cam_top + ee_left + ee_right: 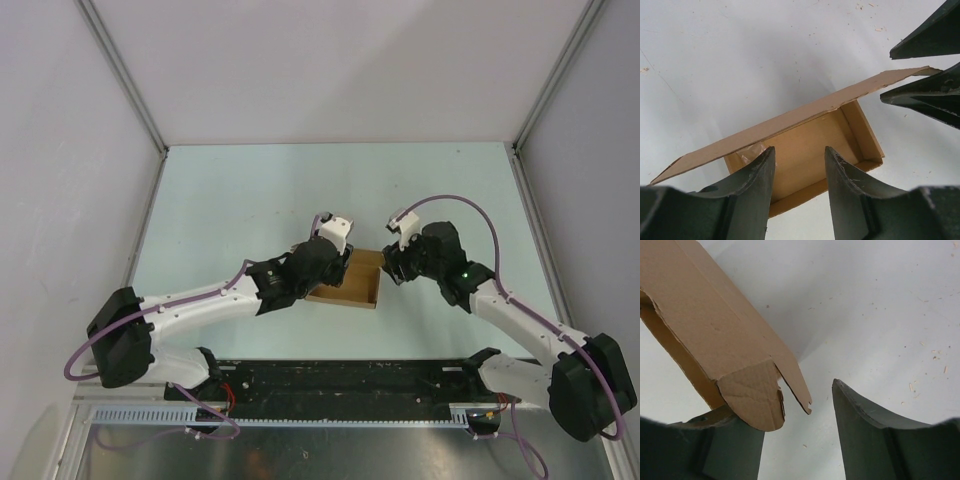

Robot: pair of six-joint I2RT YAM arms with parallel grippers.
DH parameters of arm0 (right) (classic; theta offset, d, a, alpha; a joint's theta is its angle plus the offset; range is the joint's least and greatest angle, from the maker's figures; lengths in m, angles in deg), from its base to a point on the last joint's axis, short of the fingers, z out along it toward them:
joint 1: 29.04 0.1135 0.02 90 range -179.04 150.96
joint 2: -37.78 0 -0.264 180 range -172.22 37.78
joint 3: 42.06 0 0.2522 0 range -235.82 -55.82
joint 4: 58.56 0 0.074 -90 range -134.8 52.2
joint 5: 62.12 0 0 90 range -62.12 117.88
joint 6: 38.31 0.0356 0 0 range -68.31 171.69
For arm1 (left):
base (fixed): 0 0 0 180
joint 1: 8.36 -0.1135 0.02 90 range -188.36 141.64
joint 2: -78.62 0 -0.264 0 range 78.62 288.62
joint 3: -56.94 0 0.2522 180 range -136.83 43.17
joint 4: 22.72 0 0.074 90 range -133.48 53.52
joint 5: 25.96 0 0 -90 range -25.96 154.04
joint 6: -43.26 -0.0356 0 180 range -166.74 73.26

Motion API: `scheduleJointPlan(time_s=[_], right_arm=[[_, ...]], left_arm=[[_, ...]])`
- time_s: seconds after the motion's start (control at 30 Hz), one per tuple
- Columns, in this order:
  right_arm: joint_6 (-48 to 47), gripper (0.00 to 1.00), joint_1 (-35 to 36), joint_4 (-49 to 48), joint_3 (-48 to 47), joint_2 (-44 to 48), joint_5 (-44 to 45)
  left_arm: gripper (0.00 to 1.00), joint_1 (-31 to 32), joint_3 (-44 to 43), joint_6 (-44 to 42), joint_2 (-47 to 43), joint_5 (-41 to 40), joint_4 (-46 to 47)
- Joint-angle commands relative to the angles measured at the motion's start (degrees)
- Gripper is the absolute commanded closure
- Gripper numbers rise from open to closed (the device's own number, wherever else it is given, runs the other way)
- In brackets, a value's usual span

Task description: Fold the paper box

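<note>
The paper box (357, 291) is a shallow brown cardboard tray lying between the two arms. In the left wrist view its inside (810, 145) faces up and the long lid flap (790, 119) stands raised along the far side. My left gripper (799, 149) hovers open over the tray's near wall, the bare floor showing between its fingers; from above this gripper (338, 272) is over the box's middle. My right gripper (388, 271) is at the right end, open. The lid's end (705, 315) with its rounded tab (752, 395) lies against one finger, and the other finger (860, 420) stands apart.
The pale table (250, 190) is walled by grey panels behind and at both sides. The right gripper's dark fingers (925, 97) show at the upper right of the left wrist view, straddling the lid's tip. Small crumbs dot the table surface (935, 357).
</note>
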Motion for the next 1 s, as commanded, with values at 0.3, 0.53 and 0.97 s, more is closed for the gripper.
scheduleJointPlan(time_s=[0.3,0.53,0.97], right_arm=[[2.2,0.58,0.5,-6.4,2.0,-1.6,-1.4],[1.2,0.68,1.0,-6.4,2.2,-1.3,-1.1],[0.3,0.69,1.1,-6.4,2.1,-0.5,-2.2]], left_arm=[[0.50,-0.5,-0.6,-0.7,-4.1,1.6,-0.1],[0.48,-0.7,-0.2,-2.8,-11.4,-0.2,-1.5],[0.15,-14.0,3.3,-18.9,-23.8,12.7,-6.0]])
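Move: The raised lid's right end is already between the right hand's open fingers, roughly 1 cm to its left and about level with it. The open tray's middle lies some 11 cm left of that hand, 2 cm back and 8 cm below. From the left hand, the lid's right end is about 10 cm right and 3 cm ahead at similar height, while the tray is almost directly underneath, some 9 cm down. Right fingers close around the lid's right end; the left hand opens, withdrawing about 12 cm up, 9 left. ##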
